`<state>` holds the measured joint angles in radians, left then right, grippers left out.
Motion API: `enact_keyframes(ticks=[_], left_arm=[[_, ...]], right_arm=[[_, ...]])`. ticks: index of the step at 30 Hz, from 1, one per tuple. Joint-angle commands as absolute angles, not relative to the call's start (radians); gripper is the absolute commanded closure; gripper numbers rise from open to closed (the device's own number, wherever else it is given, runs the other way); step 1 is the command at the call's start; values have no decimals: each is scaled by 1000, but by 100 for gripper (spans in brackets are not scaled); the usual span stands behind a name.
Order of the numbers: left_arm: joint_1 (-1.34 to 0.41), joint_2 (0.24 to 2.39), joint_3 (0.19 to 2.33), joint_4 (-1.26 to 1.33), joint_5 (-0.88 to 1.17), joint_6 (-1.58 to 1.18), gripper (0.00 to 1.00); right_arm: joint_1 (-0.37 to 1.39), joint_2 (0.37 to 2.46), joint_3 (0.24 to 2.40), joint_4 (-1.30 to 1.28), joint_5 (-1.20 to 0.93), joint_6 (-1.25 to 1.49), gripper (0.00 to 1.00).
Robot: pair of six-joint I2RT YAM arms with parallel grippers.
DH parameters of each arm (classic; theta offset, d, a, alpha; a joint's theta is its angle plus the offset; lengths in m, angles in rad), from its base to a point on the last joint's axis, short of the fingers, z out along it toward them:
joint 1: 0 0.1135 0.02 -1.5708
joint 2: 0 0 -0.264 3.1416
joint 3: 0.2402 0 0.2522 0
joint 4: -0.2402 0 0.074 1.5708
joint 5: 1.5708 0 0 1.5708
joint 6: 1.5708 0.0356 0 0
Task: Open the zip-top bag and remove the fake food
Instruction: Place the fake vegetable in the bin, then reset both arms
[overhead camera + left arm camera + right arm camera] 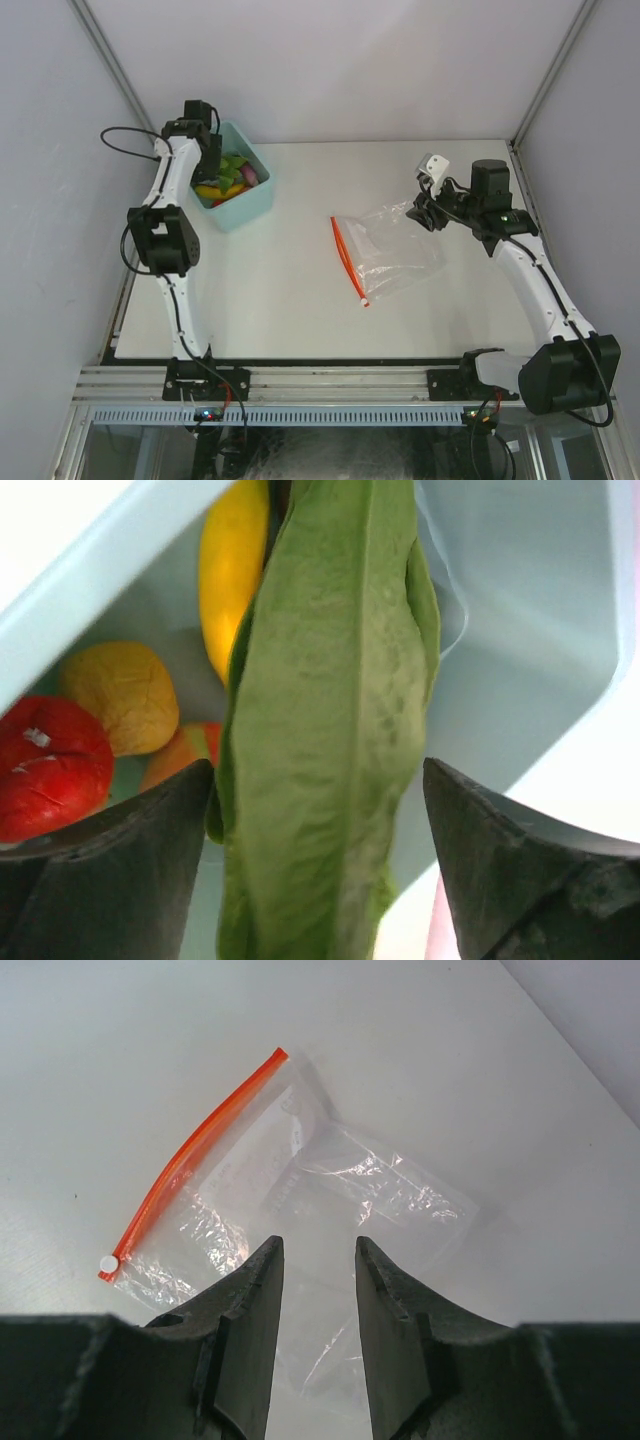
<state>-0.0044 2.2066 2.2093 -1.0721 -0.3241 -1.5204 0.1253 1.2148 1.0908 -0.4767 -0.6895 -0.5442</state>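
Note:
The clear zip-top bag [392, 250] lies flat at the table's middle right, its orange-red zip strip [347, 258] on its left edge; it looks empty. In the right wrist view the zip-top bag [330, 1190] lies below my right gripper [318, 1245], whose jaws stand apart over the bag's closed end with nothing pinched. In the top view the right gripper [418, 212] is at the bag's far right corner. The fake food [228, 180] fills the teal bin. My left gripper [318, 770] hangs open in the bin, a green leaf [330, 730] loose between its fingers.
The light teal bin [255, 205] stands at the far left beside the left arm, with its wall [520, 630] close to the left fingers. Inside lie a yellow banana [232, 570], a red piece [50, 770] and a yellow-orange piece [120, 695]. Grey walls enclose the table.

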Motion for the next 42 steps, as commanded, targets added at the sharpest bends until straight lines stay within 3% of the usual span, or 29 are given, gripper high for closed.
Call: enact_keyframes(ticks=[1, 12, 30, 37, 42], left_arm=[[-9, 2229, 2268, -1030, -283, -1536, 1], [-9, 2117, 2245, -1023, -295, -1459, 0], [-10, 1718, 1820, -775, -187, -1278, 0], [-15, 1523, 1668, -679, -286, -1086, 0], [-15, 1371, 1504, -492, -236, -880, 0]], right_arm=[[130, 1212, 1088, -460, -697, -560, 65], [132, 1205, 1089, -461, -703, -562, 65], [137, 1213, 1088, -463, -698, -566, 65], [123, 1213, 1088, -466, -715, -567, 65], [113, 1216, 1088, -469, -733, -564, 65]])
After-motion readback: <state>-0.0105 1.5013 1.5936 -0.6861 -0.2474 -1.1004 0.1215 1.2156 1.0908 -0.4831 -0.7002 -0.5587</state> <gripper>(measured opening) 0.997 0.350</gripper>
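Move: The fake green leaf hangs between the left hand's already parting fingers, inside the bin, its middle some 5 cm right, 2 cm back and 4 cm below. The yellow banana is about 6 cm back and level sideways; the eggplant lies roughly 9 cm right and 2 cm back, both some 6 cm below. From the idle right hand the leaf is about 47 cm left, 17 cm ahead and 11 cm lower. The leaf is let go in the bin: the left fingers finish spreading wide around it while the hand dips about 1 cm and pauses. The empty, open hand then climbs out roughly 15 cm and draws back some 10 cm towards the base, its fingers tipping up about 20 degrees and swinging clockwise by a similar amount. ##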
